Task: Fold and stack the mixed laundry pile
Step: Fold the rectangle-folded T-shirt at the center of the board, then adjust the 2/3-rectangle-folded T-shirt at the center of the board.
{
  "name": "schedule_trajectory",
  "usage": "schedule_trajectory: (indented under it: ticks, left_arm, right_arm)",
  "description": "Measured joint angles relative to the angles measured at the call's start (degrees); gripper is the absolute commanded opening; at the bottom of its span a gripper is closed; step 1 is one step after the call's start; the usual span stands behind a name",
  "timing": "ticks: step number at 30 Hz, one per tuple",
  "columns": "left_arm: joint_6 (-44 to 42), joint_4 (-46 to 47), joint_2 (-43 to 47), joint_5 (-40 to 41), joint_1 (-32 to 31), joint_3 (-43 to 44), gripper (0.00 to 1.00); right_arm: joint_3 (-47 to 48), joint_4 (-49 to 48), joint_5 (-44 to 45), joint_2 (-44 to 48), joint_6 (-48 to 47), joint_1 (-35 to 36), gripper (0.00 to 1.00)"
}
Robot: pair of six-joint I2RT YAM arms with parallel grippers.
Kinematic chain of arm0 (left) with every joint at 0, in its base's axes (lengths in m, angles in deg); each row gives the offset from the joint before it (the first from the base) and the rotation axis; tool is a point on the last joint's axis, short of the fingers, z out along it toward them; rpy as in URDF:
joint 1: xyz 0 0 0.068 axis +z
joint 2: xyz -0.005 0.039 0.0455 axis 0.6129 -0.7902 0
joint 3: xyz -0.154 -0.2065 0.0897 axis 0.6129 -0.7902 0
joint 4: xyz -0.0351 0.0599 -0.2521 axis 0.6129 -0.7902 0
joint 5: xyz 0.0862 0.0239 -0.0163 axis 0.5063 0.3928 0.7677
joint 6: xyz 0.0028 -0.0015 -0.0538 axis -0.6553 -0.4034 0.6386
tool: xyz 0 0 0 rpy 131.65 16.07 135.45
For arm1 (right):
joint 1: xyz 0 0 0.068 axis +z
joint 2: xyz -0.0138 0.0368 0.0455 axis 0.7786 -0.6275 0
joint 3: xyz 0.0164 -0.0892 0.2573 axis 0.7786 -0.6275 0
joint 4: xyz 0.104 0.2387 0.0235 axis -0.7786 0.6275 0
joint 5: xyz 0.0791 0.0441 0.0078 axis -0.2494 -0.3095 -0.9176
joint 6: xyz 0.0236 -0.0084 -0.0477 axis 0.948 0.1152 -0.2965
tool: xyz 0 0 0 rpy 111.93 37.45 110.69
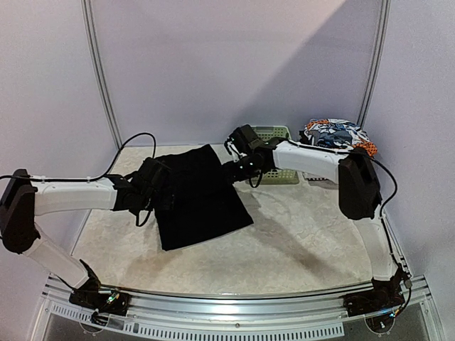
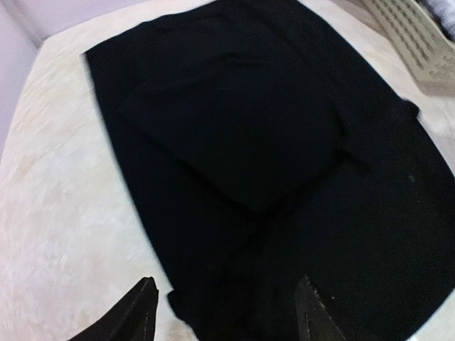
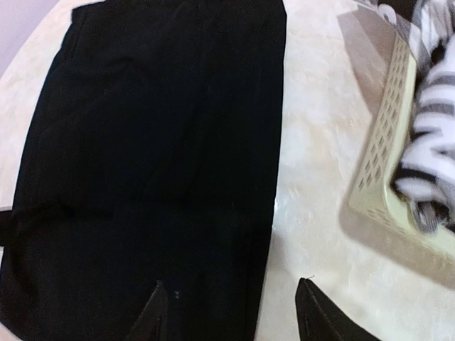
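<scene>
A large plain black cloth (image 1: pixel 202 195) lies folded flat on the table, left of centre. My left gripper (image 1: pixel 168 190) hovers at its left edge. In the left wrist view it (image 2: pixel 226 312) is open over the cloth (image 2: pixel 270 142), gripping nothing. My right gripper (image 1: pixel 233 170) is at the cloth's far right edge. In the right wrist view it (image 3: pixel 231 312) straddles the edge of the cloth (image 3: pixel 156 156), open and empty. A black-and-white garment (image 3: pixel 437 121) lies in the basket. Orange-blue-white printed pieces (image 1: pixel 334 133) sit heaped at the back right.
The pale green slotted basket (image 1: pixel 279 133) stands at the back behind the right arm, seen close as the basket (image 3: pixel 387 142) in the right wrist view and as the basket (image 2: pixel 419 42) in the left. The marbled tabletop (image 1: pixel 298 234) stretches to the front rail.
</scene>
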Motion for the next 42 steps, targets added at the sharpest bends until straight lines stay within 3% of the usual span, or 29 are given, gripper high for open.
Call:
schedule_trajectory:
  ticks: [4, 8, 10, 13, 25, 42]
  left_arm:
    - [-3.87, 2.36, -2.1, -6.45, -1.64, 0.07, 0.48]
    - [-5.64, 4.04, -7.61, -11.54, -3.19, 1.88, 0.38]
    - [-6.29, 4.81, -10.71, -13.84, -4.11, 3.5, 0.34]
    - [-6.38, 5.99, -14.45, -16.37, -4.92, 5.88, 0.31]
    - [-6.54, 7.3, -24.92, -17.97, -5.09, 12.33, 0.28]
    - [-8.37, 4.74, -28.72, -12.87, -4.48, 16.9, 0.27]
  right_arm:
    - [-13.35, -4.09, -3.63, 8.87, 1.11, 0.24, 0.45]
    - [-24.65, -9.6, -7.87, 15.74, 2.6, 1.51, 0.23]
    - [-28.33, -12.26, -9.66, 17.51, 3.08, 2.43, 0.12]
    - [-32.63, -16.17, -12.57, 18.47, 4.31, 3.58, 0.05]
    - [-35.89, -21.05, -15.1, 16.04, 5.09, 4.04, 0.0]
    - [-38.36, -21.16, -13.73, 12.72, 4.02, 4.04, 0.0]
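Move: The folded T-shirt's middle lies about 7 cm ahead of the left hand, 11 cm to its right and 10 below. From the right hand it lies some 5 cm back, 12 to the left and 10 below, with its near-right corner about 14 cm back and 4 right. The green basket stands roughly 10 cm ahead of the right hand and 9 to its right, the striped cloth in it about 10 ahead and 4 right. Right hand shuts, goes 12 cm back, then down to the T-shirt; left, narrowing, sweeps 11 cm right, down. ##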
